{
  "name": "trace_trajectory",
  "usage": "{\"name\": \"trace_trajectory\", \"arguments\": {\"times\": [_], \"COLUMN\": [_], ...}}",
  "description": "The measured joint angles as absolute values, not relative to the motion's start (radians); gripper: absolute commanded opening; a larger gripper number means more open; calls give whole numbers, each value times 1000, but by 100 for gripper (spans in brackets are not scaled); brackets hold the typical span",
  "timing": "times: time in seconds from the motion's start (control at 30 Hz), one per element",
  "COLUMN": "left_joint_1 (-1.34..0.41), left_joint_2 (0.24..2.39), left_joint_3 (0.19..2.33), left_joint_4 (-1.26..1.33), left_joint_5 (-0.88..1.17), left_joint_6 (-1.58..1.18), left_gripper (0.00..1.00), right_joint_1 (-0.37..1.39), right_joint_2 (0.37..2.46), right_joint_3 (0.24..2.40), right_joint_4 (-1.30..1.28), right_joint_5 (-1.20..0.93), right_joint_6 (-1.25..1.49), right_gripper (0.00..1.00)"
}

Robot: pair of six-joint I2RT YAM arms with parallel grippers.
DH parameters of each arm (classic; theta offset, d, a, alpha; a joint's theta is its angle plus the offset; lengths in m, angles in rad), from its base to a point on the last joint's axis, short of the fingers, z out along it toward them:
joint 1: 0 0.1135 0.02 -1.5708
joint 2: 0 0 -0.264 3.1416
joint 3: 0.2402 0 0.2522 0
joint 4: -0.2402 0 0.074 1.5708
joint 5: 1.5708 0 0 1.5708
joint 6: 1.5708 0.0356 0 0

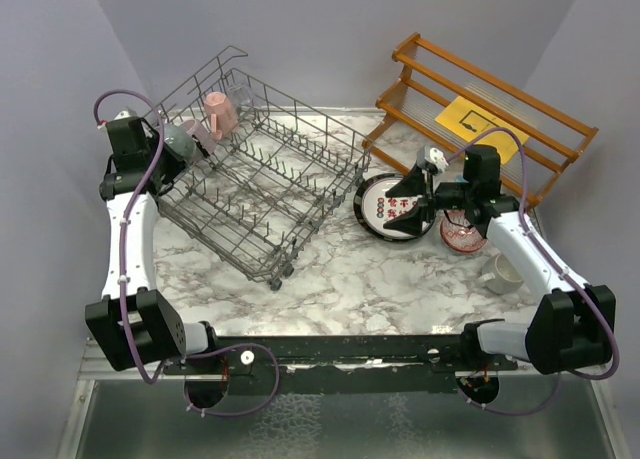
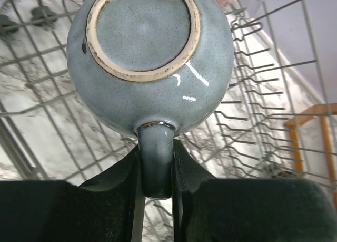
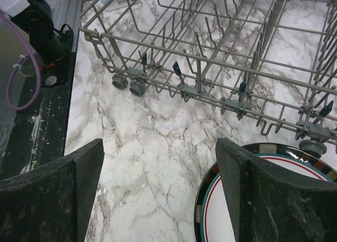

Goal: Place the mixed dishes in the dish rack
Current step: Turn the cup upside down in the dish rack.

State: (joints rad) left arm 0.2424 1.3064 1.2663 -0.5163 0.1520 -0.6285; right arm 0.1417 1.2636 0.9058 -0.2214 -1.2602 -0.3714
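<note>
A grey-teal mug [image 2: 150, 57] hangs bottom toward the camera, its handle [image 2: 156, 163] pinched between the fingers of my left gripper [image 2: 156, 173]. That gripper [image 1: 168, 151] holds the mug [image 1: 182, 144] at the left side of the dish rack [image 1: 265, 174]. A pink mug [image 1: 218, 114] sits in the rack's far corner. My right gripper [image 3: 158, 168] stands open, nothing between its fingers, well above the marble and the black-rimmed plate [image 3: 208, 210]. From above, the right gripper [image 1: 410, 217] hovers over this plate [image 1: 375, 204], just right of the rack.
A red patterned bowl [image 1: 462, 237] and a cream mug [image 1: 503, 274] sit right of the plate, under the right arm. The wooden slatted shelf [image 1: 490, 99] with a yellow sheet [image 1: 482, 127] stands at the back right. Rack wheels [image 3: 129, 85] rest on the marble.
</note>
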Motion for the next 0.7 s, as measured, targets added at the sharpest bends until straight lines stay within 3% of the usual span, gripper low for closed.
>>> {"name": "trace_trajectory", "arguments": {"times": [0.7], "left_joint_1": [268], "left_joint_2": [1518], "left_joint_3": [1262], "left_joint_4": [-419], "left_joint_5": [5], "left_joint_6": [-304], "left_gripper": [0], "right_joint_1": [136], "right_joint_2": [1288], "right_joint_3": [935], "right_joint_4": [-300], "right_joint_5": [-1234], "right_joint_6": [-451], "right_gripper": [86]}}
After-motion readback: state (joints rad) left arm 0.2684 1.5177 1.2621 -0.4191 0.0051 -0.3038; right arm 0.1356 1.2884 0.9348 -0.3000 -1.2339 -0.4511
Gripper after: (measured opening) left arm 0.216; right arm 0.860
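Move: The left hand already has the grey-blue cup by its handle, bottom up, above the rack's left side. The free place for the cup, in the left corner, is about 9 cm ahead, 6 cm left and 13 cm below. The lavender mug is some 11 cm ahead and 2 cm right, the pink mug 17 cm ahead and 9 cm right, both roughly 11 cm lower. From the right hand that free place lies about 50 cm left, 19 cm ahead. With the handle still pinched, the left hand lowers the upturned cup towards the free left corner beside the lavender mug. It swings left at first, about 6 cm in all, then sinks more steeply, some 7 cm, edging forward about 3 cm. Meanwhile the wrist rolls its left side up nearly 20 degrees and tips the fingers down about 10. ##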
